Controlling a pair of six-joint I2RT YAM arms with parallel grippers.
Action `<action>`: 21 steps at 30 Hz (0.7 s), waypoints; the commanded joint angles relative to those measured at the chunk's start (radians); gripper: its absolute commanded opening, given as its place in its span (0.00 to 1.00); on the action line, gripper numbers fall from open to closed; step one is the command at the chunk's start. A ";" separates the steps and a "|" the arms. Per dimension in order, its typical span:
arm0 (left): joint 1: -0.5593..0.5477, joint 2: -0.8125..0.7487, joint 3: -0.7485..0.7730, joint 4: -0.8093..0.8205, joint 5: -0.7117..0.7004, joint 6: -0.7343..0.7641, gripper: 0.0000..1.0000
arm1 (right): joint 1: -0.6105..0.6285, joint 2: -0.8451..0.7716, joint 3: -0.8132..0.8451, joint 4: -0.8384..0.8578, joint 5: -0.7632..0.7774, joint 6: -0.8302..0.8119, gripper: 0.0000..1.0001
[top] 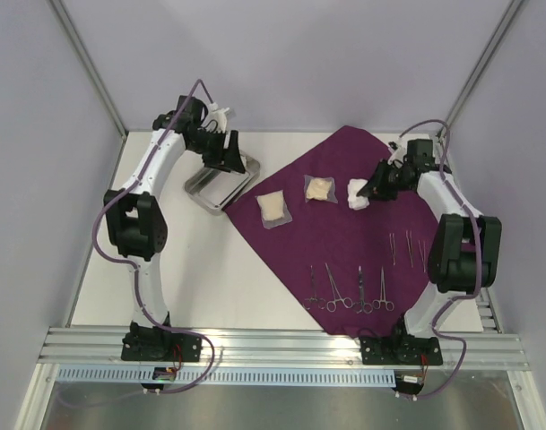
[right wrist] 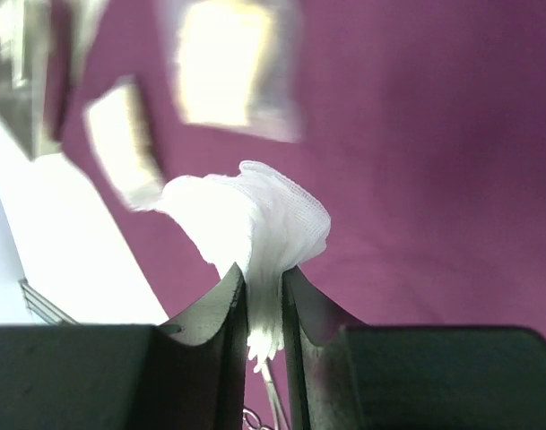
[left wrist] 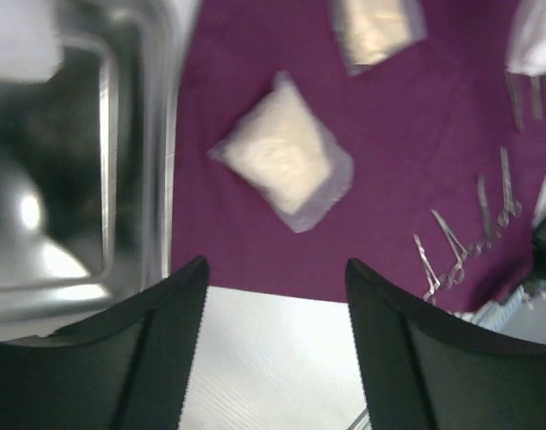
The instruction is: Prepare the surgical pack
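A dark purple cloth [top: 344, 237] lies spread on the table. On it are two bagged gauze pads [top: 274, 209] [top: 319, 188], and several steel clamps [top: 348, 292] lie near its front corner. My right gripper [right wrist: 264, 273] is shut on a bunched white gauze pad [right wrist: 255, 215] above the middle of the cloth's back part, where the gripper [top: 369, 191] holds the gauze [top: 357, 195]. The steel tray [top: 203, 191] sits on bare table left of the cloth. My left gripper [top: 226, 157] hangs open above the tray's far end. In the left wrist view it [left wrist: 277, 278] holds nothing, with the tray [left wrist: 156, 134] at left and a gauze pad [left wrist: 286, 161] ahead.
Three thin steel instruments [top: 407, 249] lie on the cloth's right part, close to my right arm. White walls with metal posts close in the table on both sides and at the back. An aluminium rail [top: 281, 345] runs along the near edge.
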 commanded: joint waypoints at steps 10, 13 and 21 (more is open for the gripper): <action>-0.167 -0.099 0.240 0.024 0.419 0.092 1.00 | 0.380 -0.292 0.094 0.358 0.055 0.120 0.00; -0.186 -0.105 0.242 0.043 0.423 0.094 1.00 | 0.428 -0.280 0.121 0.391 0.070 0.124 0.01; -0.198 -0.116 0.203 0.130 0.431 0.066 1.00 | 0.472 -0.248 0.184 0.394 -0.006 0.113 0.01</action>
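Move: The right fingers already hold the gauze; the left gripper, where it is being taken, lies some 38 cm to that hand's left, 5 cm farther out and 7 cm higher. The far cream packet is about 12 cm left, 7 cm ahead and 8 cm below the right hand. From the left hand the gauze is roughly 36 cm right, 5 cm back, 7 cm lower; the tray sits 5 cm ahead, 3 cm left, 15 cm below. Keeping its pinch on the gauze, the right hand sweeps up and left by about 20 cm each way towards the left gripper, its fingers tilting up towards level and swinging counter-clockwise. The left hand comes to meet it, rising and going right, drawing back somewhat, while its fingers spread fully and turn up and clockwise to face the gauze; both slow with the gauze just short of the open fingers. ##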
